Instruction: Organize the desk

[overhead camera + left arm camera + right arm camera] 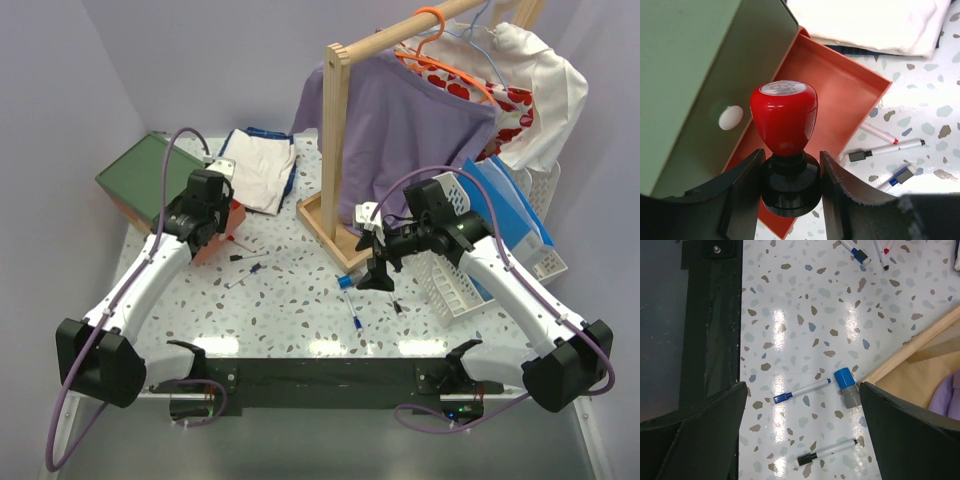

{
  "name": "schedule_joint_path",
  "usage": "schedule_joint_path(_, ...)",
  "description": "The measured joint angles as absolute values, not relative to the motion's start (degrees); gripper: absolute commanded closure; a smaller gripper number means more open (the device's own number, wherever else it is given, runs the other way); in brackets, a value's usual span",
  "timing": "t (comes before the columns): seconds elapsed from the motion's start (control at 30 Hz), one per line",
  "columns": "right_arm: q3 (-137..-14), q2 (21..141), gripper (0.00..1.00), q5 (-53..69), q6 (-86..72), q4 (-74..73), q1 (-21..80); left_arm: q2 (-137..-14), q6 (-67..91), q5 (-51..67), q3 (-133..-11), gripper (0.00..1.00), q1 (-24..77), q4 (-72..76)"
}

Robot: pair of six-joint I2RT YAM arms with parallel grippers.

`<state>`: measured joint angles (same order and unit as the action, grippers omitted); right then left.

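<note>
The desk [300, 305] is a white speckled tabletop. My left gripper [213, 217] is shut on the black base of a red-handled stamp [784, 120] and holds it over the open orange drawer [840, 85] of the green box [145, 178]. My right gripper [378, 276] is open and empty above the desk [805, 300]. Below it lie a blue-capped marker [810, 388], a blue and grey cylinder [847, 388] and a black-capped marker [827, 452]. Three more markers [887, 147] lie right of the drawer.
A wooden clothes rack [335, 140] with a purple shirt [410, 130] stands at the back. A white basket [455, 275] with a blue folder [510, 205] is at the right. Folded white cloth [258, 170] lies beside the green box. A black rail [320, 372] runs along the front.
</note>
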<state>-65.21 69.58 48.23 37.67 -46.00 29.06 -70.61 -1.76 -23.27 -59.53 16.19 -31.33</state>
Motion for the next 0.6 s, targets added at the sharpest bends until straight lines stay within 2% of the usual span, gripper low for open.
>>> schedule_joint_path(0.07,-65.2,69.6,0.01,48.7,37.8,-46.2,29.1,-70.8,-1.8,-24.1,-59.9,0.39,16.0,-30.9)
schedule_joint_path(0.17,-65.2,69.6,0.01,49.1,38.0,-46.4,29.1,-71.0,-1.8,-24.9,-60.6,0.3,15.7,-30.6)
schedule_joint_path(0.5,-65.2,69.6,0.01,49.3,39.1,-46.9,28.8,-70.7,-1.7,-25.5,-62.7,0.26,15.7,-30.5)
schedule_joint_path(0.6,-65.2,69.6,0.01,49.5,40.3,-47.7,28.7,-68.5,-1.5,-23.5,-63.0,0.2,15.7,-30.5)
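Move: Right beneath the left hand, which holds the stamp by its black base, lies the open orange drawer, its middle about 8 cm down and roughly 1 cm back. The green cabinet stands about 16 cm to the left and 4 cm ahead, the white cloth some 12 cm right and 15 cm ahead, and the red marker around 7 cm right and 6 cm back. From the idle right hand the drawer is some 44 cm left and 16 cm ahead. Opening its fingers by about half as much again, the left hand lets go of the stamp over the orange drawer and backs straight up, away from the drawer, by about 4 cm. Its slight forward drift is only about 1 cm, and the fingertips tilt up some 5 degrees as it lifts clear, empty. ##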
